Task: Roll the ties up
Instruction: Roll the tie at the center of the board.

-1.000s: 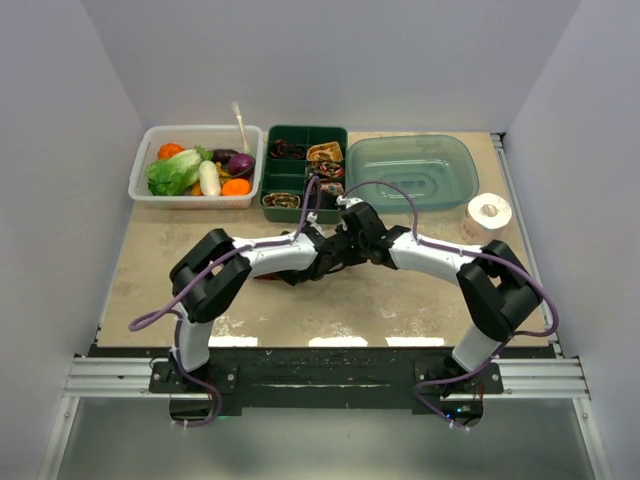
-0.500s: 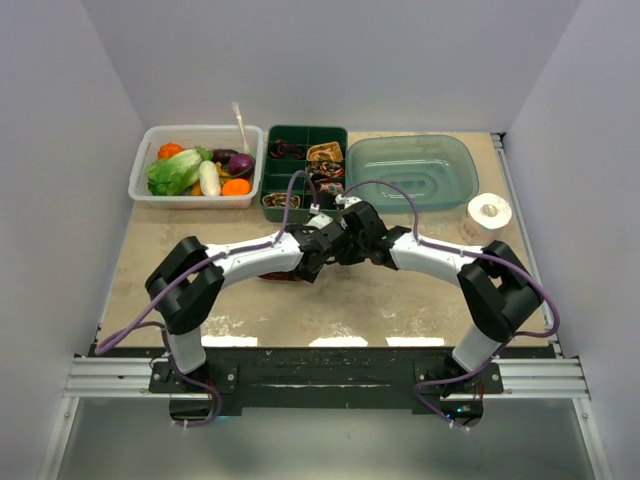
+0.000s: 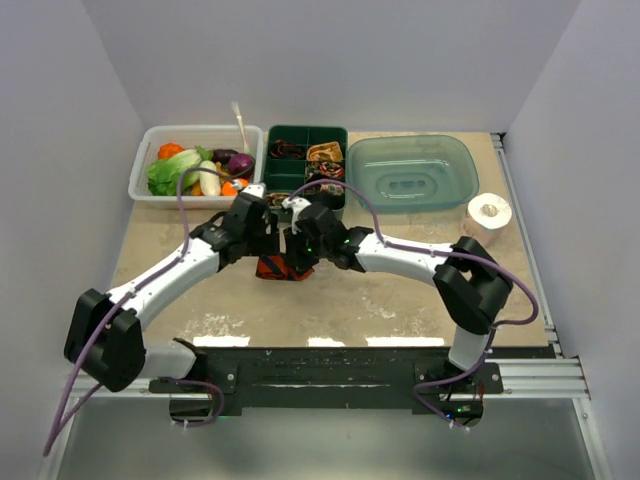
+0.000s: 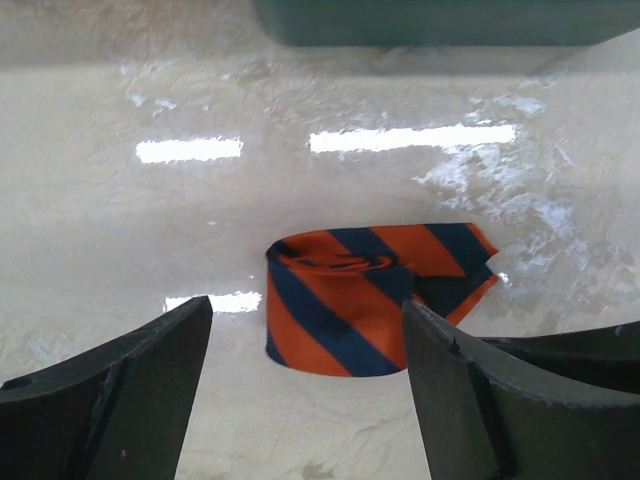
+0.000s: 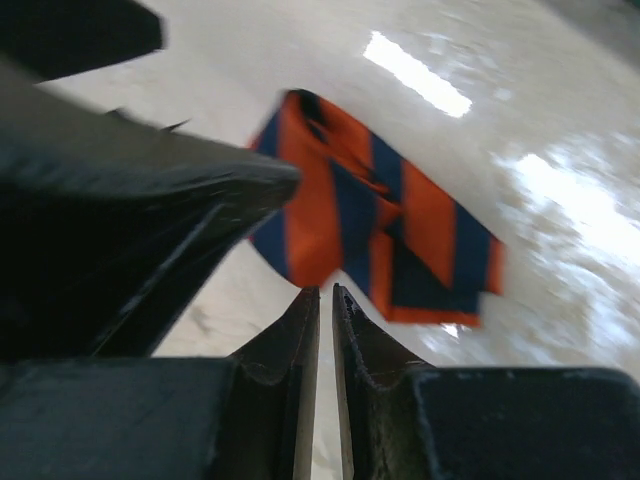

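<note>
The orange-and-navy striped tie (image 4: 368, 300) lies rolled into a loose coil on the table, its pointed end sticking out to the right. It also shows as a small roll, the tie (image 3: 275, 268), between both arms in the top view. My left gripper (image 4: 305, 390) is open just short of the coil, one finger on each side, touching nothing. My right gripper (image 5: 326, 300) is shut with only a thin slit between its fingers, empty, its tips at the near edge of the tie (image 5: 375, 215). Small coiled ties (image 3: 325, 153) sit in the green box's compartments.
The green compartment box (image 3: 270, 188) stands behind the grippers, its edge, the box (image 4: 450, 20), at the top of the left wrist view. A clear bin of vegetables (image 3: 140, 185) is at the back left, a teal tray (image 3: 412, 170) back right, a white paper roll (image 3: 489, 212) far right.
The left arm has stretched out and swung left, and its gripper has opened wider. The right gripper has followed leftward and stays shut. The rolled tie now shows on the table.
</note>
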`<action>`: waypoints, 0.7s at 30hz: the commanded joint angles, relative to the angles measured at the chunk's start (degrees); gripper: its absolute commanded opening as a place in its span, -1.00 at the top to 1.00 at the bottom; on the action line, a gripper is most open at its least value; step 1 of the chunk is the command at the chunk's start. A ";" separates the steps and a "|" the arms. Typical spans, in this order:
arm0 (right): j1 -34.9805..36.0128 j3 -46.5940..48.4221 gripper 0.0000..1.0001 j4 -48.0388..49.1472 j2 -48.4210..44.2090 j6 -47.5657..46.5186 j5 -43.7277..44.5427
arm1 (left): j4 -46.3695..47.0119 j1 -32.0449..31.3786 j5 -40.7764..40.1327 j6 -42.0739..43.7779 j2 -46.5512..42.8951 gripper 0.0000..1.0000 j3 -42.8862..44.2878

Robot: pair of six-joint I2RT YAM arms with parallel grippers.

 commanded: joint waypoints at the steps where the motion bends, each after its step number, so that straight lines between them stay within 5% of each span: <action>1: 2.19 5.65 0.71 2.22 4.68 -0.37 -2.83 | 9.24 8.74 16.30 0.02 -5.89 -0.66 -8.28; 8: 2.19 8.82 0.71 1.17 9.44 -0.89 -1.61 | 17.86 17.72 30.73 -0.86 -8.72 -0.68 -15.86; 21: 2.01 7.77 0.71 1.60 8.05 -1.25 -1.43 | 27.62 19.30 30.22 -2.09 -8.28 -0.68 -21.40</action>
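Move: The rolled-up tie stands on edge almost under the left hand: roughly 2 cm ahead, 2 cm right and 7 cm below the point between its open fingers. From the nearly shut right hand, the same roll is about 2 cm ahead, 6 cm left and 5 cm down. The green box's middle is some 19 cm farther out than the roll and 6 cm to its right; the vegetable tub's is about 22 cm farther out than the roll and 18 cm to its left. Leftward first and then down, about 4 cm each way, the right hand brings its nearly closed fingertips against the right side of the rolled tie. The left hand swings left while sinking about 4 cm, eases back a little to the right, and rolls its left side down some 25 degrees, so its wide-open fingers angle down and rightward at the roll. ##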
